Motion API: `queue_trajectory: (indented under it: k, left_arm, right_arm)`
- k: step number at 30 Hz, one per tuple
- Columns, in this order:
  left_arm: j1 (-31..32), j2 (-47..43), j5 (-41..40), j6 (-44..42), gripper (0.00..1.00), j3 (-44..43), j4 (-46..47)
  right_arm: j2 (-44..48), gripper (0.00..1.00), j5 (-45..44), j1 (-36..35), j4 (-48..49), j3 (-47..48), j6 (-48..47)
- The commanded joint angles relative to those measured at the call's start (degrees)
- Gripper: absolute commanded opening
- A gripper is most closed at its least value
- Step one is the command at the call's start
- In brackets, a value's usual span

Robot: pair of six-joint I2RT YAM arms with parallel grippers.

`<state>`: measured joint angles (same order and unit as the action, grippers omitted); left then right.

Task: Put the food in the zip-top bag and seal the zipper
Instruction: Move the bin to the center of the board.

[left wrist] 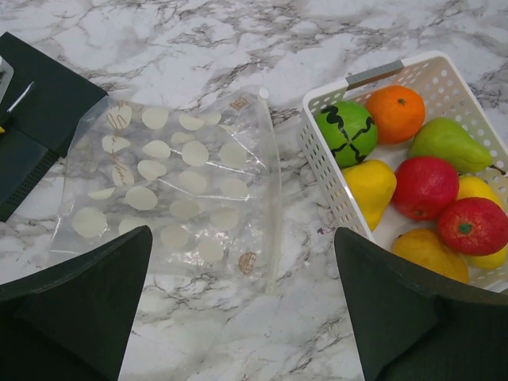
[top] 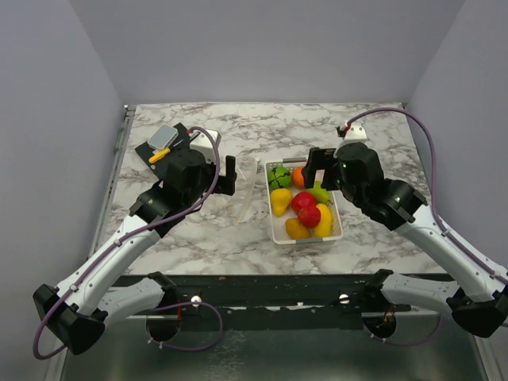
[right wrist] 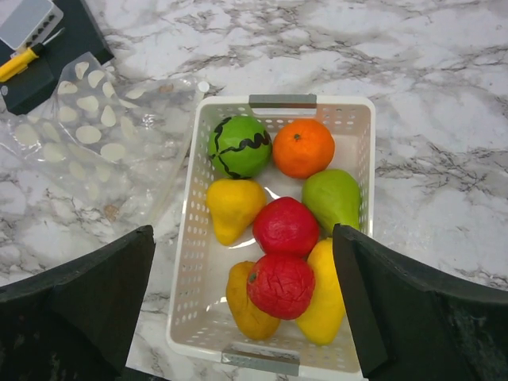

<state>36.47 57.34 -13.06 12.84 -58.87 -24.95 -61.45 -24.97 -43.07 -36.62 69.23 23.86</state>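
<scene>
The food (right wrist: 286,226) lies in a white tray (right wrist: 186,262): a green striped ball (right wrist: 239,146), an orange (right wrist: 302,148), a green pear (right wrist: 332,198), yellow pieces and two red ones. It also shows in the top view, as food (top: 304,210). The zip-top bag (left wrist: 171,190) lies flat and empty on the marble left of the tray, its zipper (left wrist: 274,198) along the edge nearest the tray. My left gripper (left wrist: 242,238) hovers open above the bag's near corner. My right gripper (right wrist: 243,234) hangs open above the tray, holding nothing.
A black pad (top: 155,155) at the back left carries a grey block (top: 163,136) and a small yellow tool (top: 159,155). Grey walls close in the marble table (top: 198,230) on three sides. The arms' bases stand at the near edge.
</scene>
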Motion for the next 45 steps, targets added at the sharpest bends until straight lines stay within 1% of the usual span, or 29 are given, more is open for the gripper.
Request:
queue_trajectory:
  k: [1, 6, 12, 17, 23, 29, 39, 41, 45]
  left_arm:
    - [0.1, -0.1, -1.0, -0.4, 0.99, -1.4, -3.7]
    - [0.1, -0.4, -1.8, -0.6, 0.99, -1.3, -4.2]
    - [0.1, -0.7, -2.7, -0.2, 0.99, -1.0, -5.0]
    - [0.1, -1.3, -3.4, -0.2, 0.99, 0.1, -5.4]
    - [0.1, -2.2, -2.9, 0.1, 0.99, 1.4, -5.2]
    - [0.1, -3.5, -3.5, 0.0, 0.99, 1.6, -5.3]
    - [0.1, -4.5, -3.0, -0.7, 0.99, 3.4, -5.5]
    - [0.1, -4.6, -2.9, -0.9, 0.99, 3.5, -5.4]
    - [0.1, -4.4, -3.4, -0.7, 0.99, 4.0, -5.5]
  right_arm:
    - [-1.2, 1.0, 3.4, -0.3, -3.1, 0.5, 2.4]
    - [-1.6, 1.0, 7.7, -0.2, -2.0, -0.5, 2.5]
    - [-2.6, 0.99, 16.7, -0.3, 1.3, -3.1, -1.2]
    - [-5.7, 0.96, 18.7, -0.3, 1.1, -2.7, -0.7]
    - [-8.9, 0.9, 18.0, -2.8, 0.9, -2.2, 1.4]
    - [-14.3, 0.86, 14.8, -5.9, 0.3, -0.5, 3.6]
    - [-25.1, 0.75, 10.2, -7.3, -3.7, 6.1, 6.8]
    - [-26.6, 0.74, 9.1, -7.3, -3.7, 6.6, 7.4]
    - [-30.1, 0.69, 6.4, -7.3, -4.1, 7.4, 8.4]
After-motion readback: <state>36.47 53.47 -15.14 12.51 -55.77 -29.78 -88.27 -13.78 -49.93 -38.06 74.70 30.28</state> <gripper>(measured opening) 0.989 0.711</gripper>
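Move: The bin's middle is about 2 cm ahead of the right hand, 2 cm to its left and some 21 cm below; its left wall is about 11 cm left and 2 cm ahead. Inside, the yellow pear lies about 4 cm ahead and 7 cm left, the green ball 10 cm ahead and 8 cm left. The zip-top bag lies 8 cm ahead and 22 cm left. From the left hand, the bin is about 20 cm right and 2 cm ahead. Down and to its left, about 13 cm and 11 cm, the right hand sinks over the fruit towards the bin's left wall, easing back some 3 cm before coming forward again. Its fingers tip more than 20 degrees further downward and narrow partway, ending spread over the rim without visible contact. The left hand, wide open, drifts slightly left, back and down, away from the bin. ##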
